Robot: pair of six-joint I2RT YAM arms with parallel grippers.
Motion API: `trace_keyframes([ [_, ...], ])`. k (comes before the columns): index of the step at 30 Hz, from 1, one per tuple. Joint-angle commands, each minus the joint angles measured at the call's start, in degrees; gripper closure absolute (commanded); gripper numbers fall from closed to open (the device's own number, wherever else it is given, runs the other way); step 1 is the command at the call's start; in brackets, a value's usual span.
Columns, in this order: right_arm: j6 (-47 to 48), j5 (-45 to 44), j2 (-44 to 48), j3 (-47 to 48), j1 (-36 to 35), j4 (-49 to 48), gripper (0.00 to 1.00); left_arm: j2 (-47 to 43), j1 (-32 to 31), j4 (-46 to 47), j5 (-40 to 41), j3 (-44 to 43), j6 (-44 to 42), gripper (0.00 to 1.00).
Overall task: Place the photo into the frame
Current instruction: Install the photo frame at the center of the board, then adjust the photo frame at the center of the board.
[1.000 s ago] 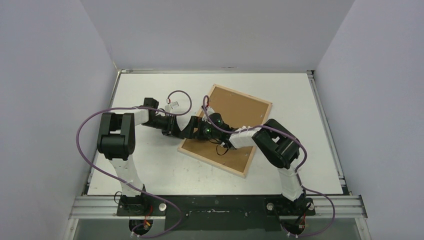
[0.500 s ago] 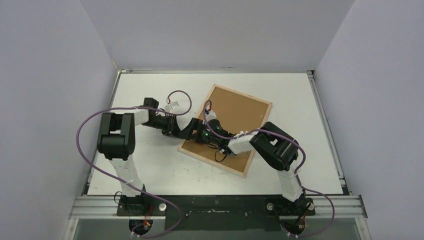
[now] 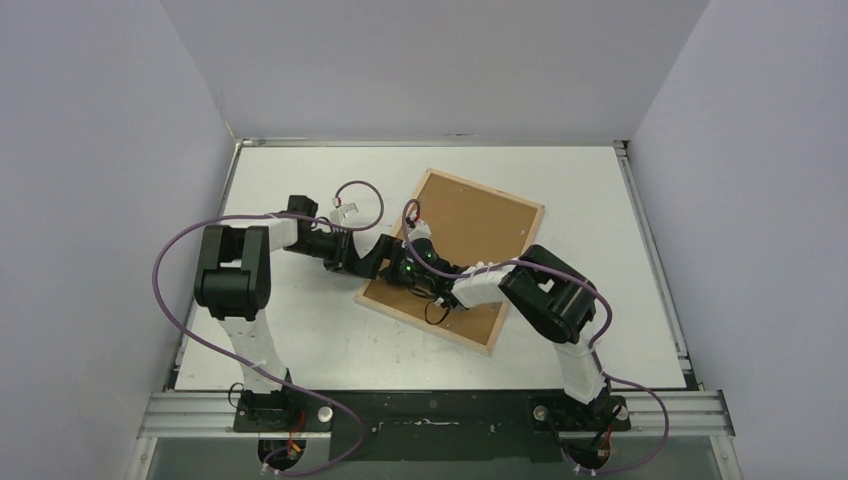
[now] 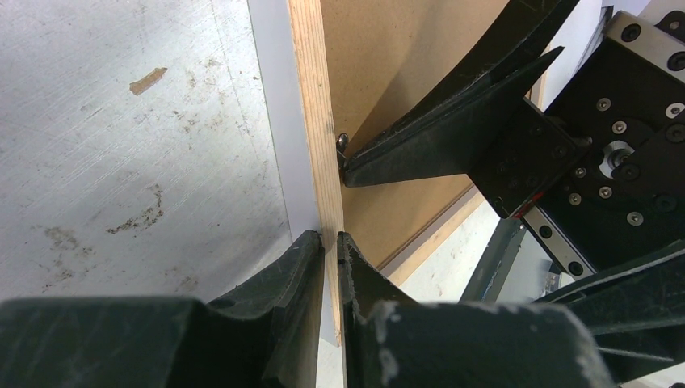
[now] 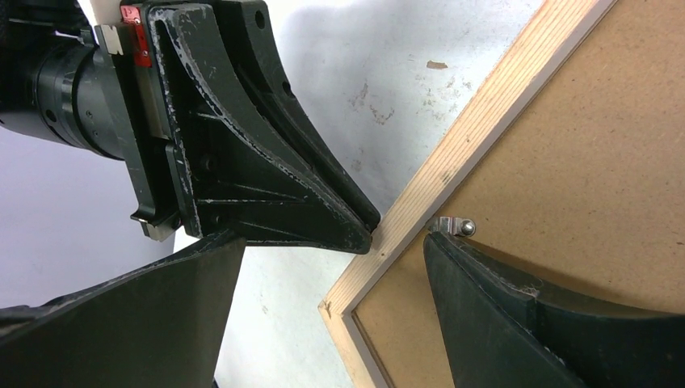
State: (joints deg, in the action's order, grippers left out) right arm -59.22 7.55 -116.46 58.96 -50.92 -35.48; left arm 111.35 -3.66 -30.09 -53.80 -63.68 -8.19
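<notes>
The frame [image 3: 425, 322], pale wood, lies back-up and skewed on the table, with a brown backing panel [image 3: 475, 220] filling it. The photo is hidden. My left gripper [image 4: 331, 238] is shut on the frame's left bar [image 4: 311, 97], one finger on each side of the wood. My right gripper [image 5: 335, 242] stands open astride the same bar [image 5: 485, 105], close to the left gripper's fingers [image 5: 283, 186]. One right finger rests on the backing panel [image 5: 598, 162] at a small metal tab [image 5: 452, 226], the other over the table outside the frame.
White table [image 3: 300, 330] with scuffs, walled on three sides. Both arms meet at the frame's left edge, and purple cables [image 3: 175, 260] loop over the left arm. The frame's near-left corner [image 5: 327, 309] lies just below the right gripper.
The right arm has turned slightly, its gripper still astride the frame's left bar. The left arm and the frame have stayed put.
</notes>
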Motion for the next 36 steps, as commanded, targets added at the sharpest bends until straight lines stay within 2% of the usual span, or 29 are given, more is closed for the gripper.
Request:
trace_keyframes([
  [1, 0.9, -2.3, 0.5, 1.4, -0.5, 6.7, 0.15, -1.0, -1.3, -0.1, -2.9, -1.3, 0.1, 0.89],
  [6, 1.7, -3.3, 5.8, -1.8, -0.5, 7.9, 0.15, -1.4, -1.0, -0.2, -3.1, -1.3, 0.7, 0.89],
  [11, 1.7, -10.6, 11.3, -2.4, -1.8, 14.2, 0.15, -2.2, -1.3, 1.5, -4.2, 0.1, 3.2, 0.89],
  [16, -2.5, -14.6, 14.8, -3.5, -2.0, 18.4, 0.15, -3.5, -2.2, 4.7, -5.3, 2.8, 5.8, 0.89],
  [22, -5.2, -15.5, 18.2, -5.5, -1.2, 19.9, 0.16, -2.5, -4.8, 7.1, -5.5, 4.2, 7.6, 0.89],
  [25, -6.2, -15.5, 18.4, -6.5, 0.2, 20.4, 0.16, -2.5, -6.3, 9.6, -5.7, 5.3, 9.5, 0.89],
  [28, -5.5, -15.5, 19.0, -7.4, 4.5, 18.4, 0.15, -3.1, -6.6, 13.4, -6.8, 7.1, 12.5, 0.89],
  [32, 0.6, -16.8, 15.0, 1.0, 7.6, 23.8, 0.16, -4.7, -3.3, 23.4, -10.3, 10.0, 22.8, 0.89],
  [36, 7.0, -19.2, 9.0, 11.4, 7.5, 30.2, 0.19, -8.9, 4.7, 36.0, -10.1, 13.2, 31.0, 0.89],
])
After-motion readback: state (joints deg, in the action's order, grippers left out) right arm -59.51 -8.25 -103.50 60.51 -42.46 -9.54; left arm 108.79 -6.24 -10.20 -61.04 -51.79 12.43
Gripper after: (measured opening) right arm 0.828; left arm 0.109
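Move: The photo frame's centre lies roughly 18 cm right of my left hand and 5 cm farther out, a couple of centimetres lower; its near-left corner is about 4 cm back and 2 cm left, the metal clip 3 cm ahead and 3 cm right. From my wide-open right hand, the frame's centre is about 17 cm right and 5 cm ahead, some 5 cm below; that corner is 5 cm back and 2 cm left, the clip 3 cm ahead and 2 cm right. With my left fingertips, nearly shut and already on the frame's left bar near the corner, I push it about 4 cm right and some 3 cm back, then ease off forward and left. My right hand, still wide open, leaves the clip area, going right with a small rise, then sweeps forward along the left bar; in all about 11 cm right and 7 cm forward, turning clockwise. ##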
